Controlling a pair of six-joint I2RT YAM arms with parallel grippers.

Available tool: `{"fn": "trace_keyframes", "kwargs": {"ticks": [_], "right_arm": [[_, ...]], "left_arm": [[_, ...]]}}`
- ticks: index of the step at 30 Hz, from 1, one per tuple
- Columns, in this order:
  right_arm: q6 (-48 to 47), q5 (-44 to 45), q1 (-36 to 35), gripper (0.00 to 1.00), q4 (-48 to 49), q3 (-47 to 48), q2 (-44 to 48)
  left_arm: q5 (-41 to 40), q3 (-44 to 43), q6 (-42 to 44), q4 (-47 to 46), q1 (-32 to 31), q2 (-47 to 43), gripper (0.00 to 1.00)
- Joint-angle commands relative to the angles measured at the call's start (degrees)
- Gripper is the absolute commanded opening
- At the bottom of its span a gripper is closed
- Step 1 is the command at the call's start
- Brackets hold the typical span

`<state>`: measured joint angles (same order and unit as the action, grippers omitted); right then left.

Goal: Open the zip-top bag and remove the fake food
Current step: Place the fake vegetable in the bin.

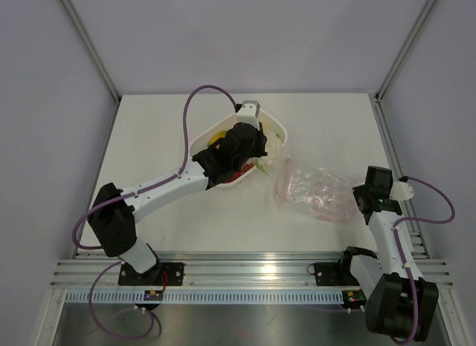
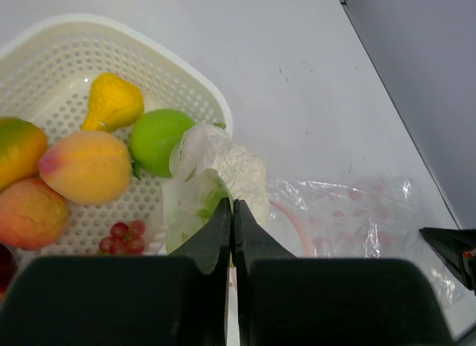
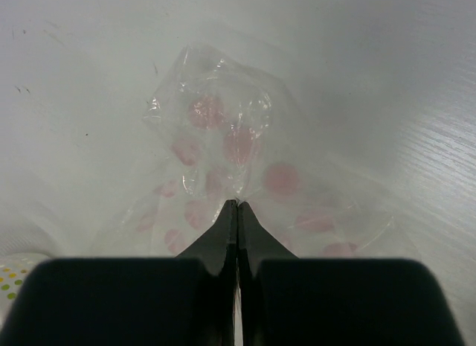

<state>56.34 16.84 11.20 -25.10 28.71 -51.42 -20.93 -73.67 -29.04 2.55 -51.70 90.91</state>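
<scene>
The zip-top bag lies crumpled on the white table right of centre, clear with pink spots, and looks empty. My right gripper is shut on its near right edge; the plastic puckers at the tips. My left gripper is shut over the basket's right rim, pinching a pale green-white leafy piece of the fake food. The white perforated basket holds a green apple, a yellow pear, a peach and red grapes.
The basket sits at the table's middle back, mostly under my left arm. The bag's pinkish zip strip curves just right of the basket. Grey enclosure walls ring the table; an aluminium rail runs along the near edge.
</scene>
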Motion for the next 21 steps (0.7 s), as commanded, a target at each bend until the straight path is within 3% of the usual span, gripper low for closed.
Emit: {"fn": "trace_keyframes", "kwargs": {"ticks": [1,21], "right_arm": [[-0.5,-0.5,0.0,0.00,1.8,1.7,0.3],[-1.1,-0.3,0.0,0.00,1.7,2.1,0.4]], "left_arm": [[-4.4,-4.3,3.1,1.6,0.9,-1.8,0.00],[5.1,-6.5,1.3,8.9,15.1,-1.0,0.04]]}}
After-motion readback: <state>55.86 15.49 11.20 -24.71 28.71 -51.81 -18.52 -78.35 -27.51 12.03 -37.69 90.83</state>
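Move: The left hand already holds the pale leafy vegetable over the bin's right rim. The bin's middle lies about 9 cm to its left, 5 cm ahead and 20 cm below. Inside the bin, at much that depth, the green apple is 5 cm ahead and 1 cm right, the lemon 11 cm ahead and 2 cm left. The bag lies 20 cm right and 12 cm back. From the right hand the bin's middle is some 45 cm left and 15 cm ahead. The left arm carries the hanging vegetable left and forward, about 11 cm nearly level, from the bin's right rim past the green apple's side to over the middle of the bin, still travelling at the end. On the way the wrist turns some 10 degrees counter-clockwise; the fingers still pinch the vegetable by its leafy end, with the grip motor easing off late though they have hardly parted. ##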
